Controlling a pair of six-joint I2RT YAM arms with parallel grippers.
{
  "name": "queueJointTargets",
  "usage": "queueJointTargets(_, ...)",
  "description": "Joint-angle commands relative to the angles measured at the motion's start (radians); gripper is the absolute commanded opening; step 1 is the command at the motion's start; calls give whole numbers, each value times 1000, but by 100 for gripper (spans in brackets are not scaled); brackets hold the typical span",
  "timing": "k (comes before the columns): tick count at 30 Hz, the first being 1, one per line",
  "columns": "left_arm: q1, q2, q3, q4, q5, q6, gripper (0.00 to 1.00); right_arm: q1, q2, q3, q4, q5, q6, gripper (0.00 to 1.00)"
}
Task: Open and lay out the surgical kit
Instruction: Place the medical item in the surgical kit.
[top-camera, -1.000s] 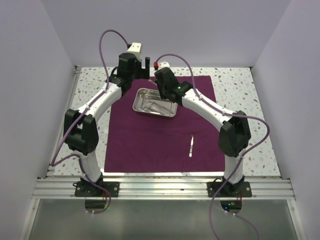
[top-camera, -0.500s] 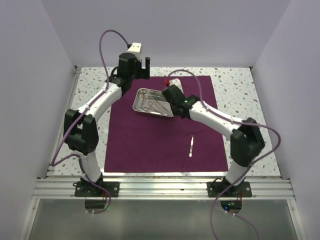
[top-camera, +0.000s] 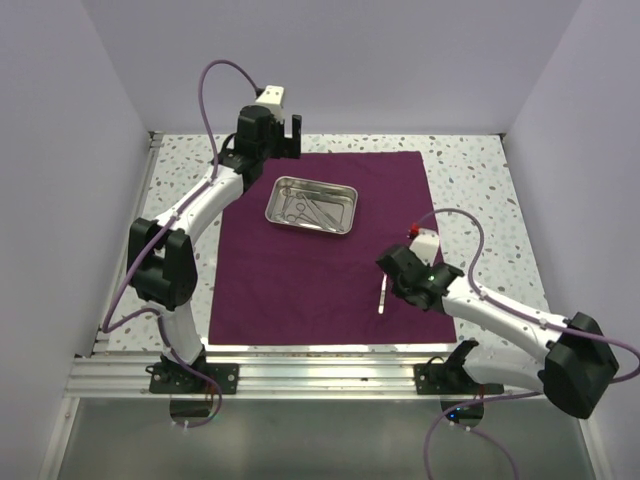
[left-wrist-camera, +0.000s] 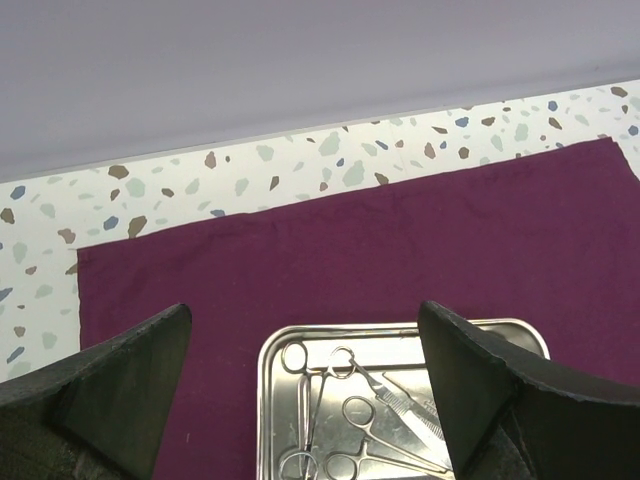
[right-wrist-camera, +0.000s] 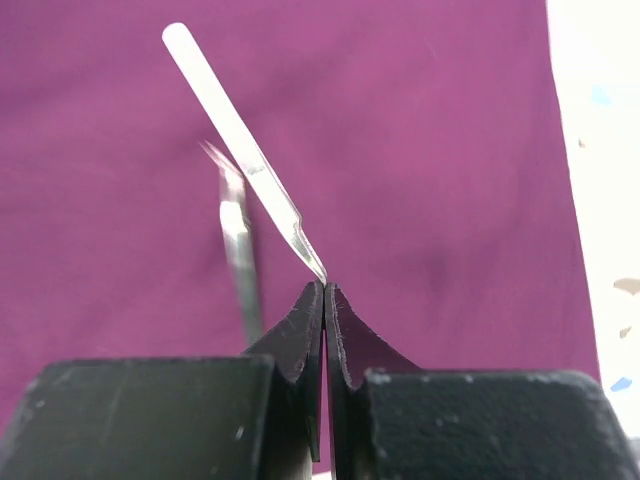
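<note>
The dark purple cloth (top-camera: 300, 270) lies spread flat, with the steel tray (top-camera: 312, 183) on its far half. Scissors and forceps (left-wrist-camera: 350, 410) lie inside the tray (left-wrist-camera: 265, 370). My left gripper (left-wrist-camera: 305, 320) hangs open above the tray's far edge, holding nothing. My right gripper (right-wrist-camera: 325, 285) is low over the cloth's near right part, shut on the tip of a slim silver instrument (right-wrist-camera: 235, 130) that points away from it. A second slim silver instrument (right-wrist-camera: 238, 255) lies on the cloth (right-wrist-camera: 450, 150) just beneath, also seen from above (top-camera: 382, 293) beside the right gripper (top-camera: 390, 270).
The speckled tabletop (top-camera: 470, 200) shows around the cloth on the left, far and right sides. White walls close in the table on three sides. A metal rail (top-camera: 320, 375) runs along the near edge.
My right arm has swung from the tray down to the cloth's near right, beside the instrument lying there. The left arm has not moved.
</note>
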Motion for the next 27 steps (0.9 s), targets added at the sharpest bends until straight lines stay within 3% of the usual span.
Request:
queueJointTargets(1, 7, -4, 31, 22, 35, -19, 99, 38, -94, -79, -71, 59, 283, 0)
queueJointTargets(7, -2, -10, 33, 16, 41, -24, 99, 75, -190, -157, -154, 76, 431, 0)
queueJointTargets(17, -20, -30, 28, 3, 26, -21, 99, 135, -31, -162, -16, -12, 405, 0)
queueJointTargets(25, -22, -39, 21, 8, 19, -18, 99, 155, -52, -128, 33, -33, 323, 0)
queueJointTargets(27, -22, -36, 21, 6, 19, -18, 100, 156, -77, -129, 47, -48, 298, 33)
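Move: The right hand holds the medical item by its thin end, its broad end reaching out forward-left. It is bound for bare cloth about 5 cm back, 1 cm left and 7 cm below. The tool already laid out has its middle about 4 cm left and roughly level with the hand, 7 cm down; the tray is some 21 cm ahead and 20 cm left. That cloth spot lies some 35 cm back, 25 cm right and 22 cm below the idle left hand. The right hand, still pinching the medical item, draws back about 4 cm with a small swing right and a clockwise turn of some 10 degrees, then sinks steeply about 4 cm, tipping its fingers further down and easing left, to bring the item to the cloth beside the laid-out tool. Just above the cloth it comes up about a centimetre, and the fingers, shut until then, part to roughly a fifth of their opening and let go of the thin end. ##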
